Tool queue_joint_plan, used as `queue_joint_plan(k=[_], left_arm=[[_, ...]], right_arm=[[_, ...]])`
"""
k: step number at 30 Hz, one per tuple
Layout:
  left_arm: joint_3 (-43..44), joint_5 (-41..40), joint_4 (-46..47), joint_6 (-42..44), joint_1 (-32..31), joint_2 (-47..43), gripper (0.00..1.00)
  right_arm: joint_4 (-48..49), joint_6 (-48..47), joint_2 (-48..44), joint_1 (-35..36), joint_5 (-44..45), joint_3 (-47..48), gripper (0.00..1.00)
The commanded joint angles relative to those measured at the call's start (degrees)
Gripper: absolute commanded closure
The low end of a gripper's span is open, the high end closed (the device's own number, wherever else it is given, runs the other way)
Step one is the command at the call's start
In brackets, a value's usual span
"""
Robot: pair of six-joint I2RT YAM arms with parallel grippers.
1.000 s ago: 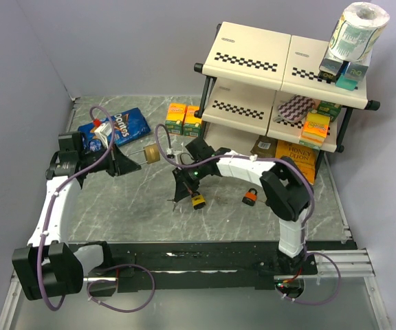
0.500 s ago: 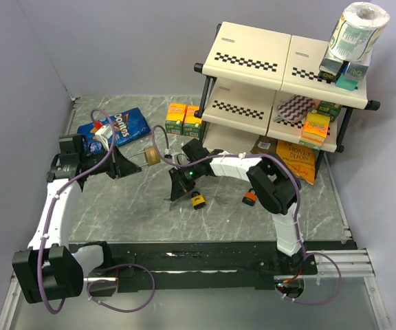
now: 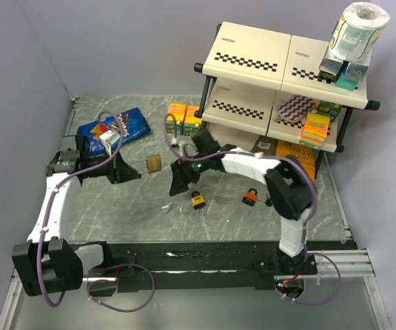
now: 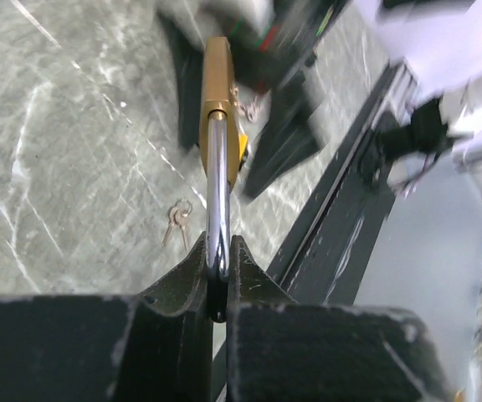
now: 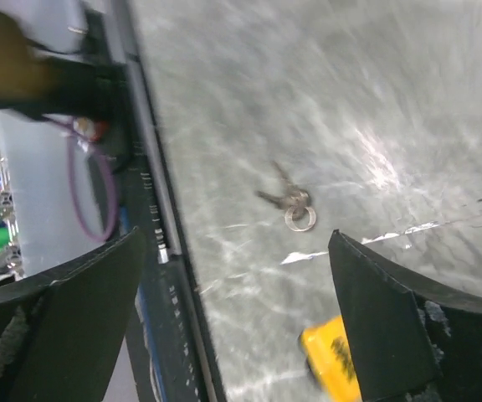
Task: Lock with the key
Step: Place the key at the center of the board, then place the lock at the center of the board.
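Observation:
A brass padlock hangs in the air left of centre, and my left gripper is shut on its steel shackle. In the left wrist view the brass body points away from the fingers. A small bunch of keys lies loose on the marble table; it also shows in the left wrist view as keys and in the right wrist view as keys. My right gripper hovers just above and right of the keys, jaws wide open and empty, right gripper.
A yellow padlock lies beside the keys, with an orange padlock further right. A blue chip bag sits at the back left. A three-tier shelf with boxes stands at the back right. The black base rail runs along the near edge.
My right gripper has opened and the keys now lie on the table below it. The left gripper with the brass padlock has shifted slightly toward the near edge.

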Motion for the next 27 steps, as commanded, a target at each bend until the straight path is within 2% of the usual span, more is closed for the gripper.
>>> queue_joint_plan(k=[1, 2, 3, 4, 6, 8, 10, 13, 17, 20, 21, 23, 24, 26, 27], left_arm=[[8.71, 8.52, -20.08, 28.12, 0.12, 2.64, 0.99], [9.86, 9.14, -30.32, 40.88, -0.06, 3.71, 0.99], [10.83, 9.23, -35.73, 46.58, -0.41, 4.67, 0.99], [11.88, 9.32, -36.91, 49.07, -0.76, 6.42, 0.99], [12.33, 9.58, -37.01, 48.56, -1.11, 6.53, 0.99], [11.98, 9.67, -37.01, 52.32, -1.90, 5.13, 0.99], [11.72, 8.27, -36.32, 54.45, -5.49, 2.84, 0.99], [11.54, 7.91, -32.80, 49.99, -9.63, 1.26, 0.99], [12.77, 8.62, -34.29, 50.85, -10.78, 1.60, 0.99], [13.48, 8.79, -35.52, 51.65, -11.04, 2.22, 0.99], [13.48, 8.97, -35.43, 51.30, -11.04, 2.22, 0.99], [13.39, 9.49, -33.77, 49.19, -11.31, 2.22, 0.99], [13.13, 9.58, -32.28, 47.71, -11.40, 1.96, 0.99], [12.69, 9.93, -26.42, 40.33, -11.40, 1.61, 0.99], [12.16, 10.02, -25.25, 38.65, -11.48, 1.35, 0.99]], right_arm=[[3.14, -7.78, -13.58, -2.01, -7.82, -1.61, 0.01], [5.23, -8.41, -16.99, -2.10, -9.65, -3.18, 0.01], [5.69, -9.29, -18.42, -2.19, -10.63, -3.72, 0.01], [6.04, -10.69, -19.56, -2.19, -11.51, -3.99, 0.01], [4.47, -11.23, -20.80, -1.84, -14.41, -3.20, 0.01], [2.72, -11.75, -20.72, -1.23, -15.38, -1.80, 0.01], [2.35, -12.63, -20.63, -0.44, -14.95, -1.09, 0.01], [2.18, -13.51, -20.10, 0.79, -14.16, -0.39, 0.01], [0.77, -16.68, -19.58, 2.90, -13.45, -0.21, 0.02], [1.91, -16.07, -19.75, 3.87, -14.42, -0.74, 0.09], [2.26, -16.15, -19.92, 4.13, -14.33, -1.09, 0.16], [2.97, -16.24, -19.93, 4.57, -13.46, -1.09, 0.23], [3.23, -16.33, -19.75, 4.84, -13.02, -1.00, 0.31], [4.37, -16.50, -19.14, 5.45, -12.31, -0.83, 0.40], [4.81, -16.07, -18.79, 5.54, -12.31, -0.48, 0.52]])
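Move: Held by its long shackle in the left hand, the brass padlock has its body about 5 cm right of that hand, 2 cm ahead and a touch lower. From the right hand, empty and open, that body is some 12 cm up, 6 cm left and 3 cm ahead. The just-dropped keys lie about 5 cm below the right hand, 2 cm back and 2 cm left; the yellow padlock is roughly 8 cm to its right, 1 cm ahead and 4 cm down. Climbing steeply off the keys by about 15 cm, the right hand levels its fingers, then draws back some 7 cm and turns counter-clockwise, its wide-open fingers starting to close around the brass padlock's body. The left hand keeps its grip on the shackle and brings the padlock back 7 cm and a little right, swinging it clockwise nearly 30 degrees, then holds; a grip by the right fingers can't be seen yet. ##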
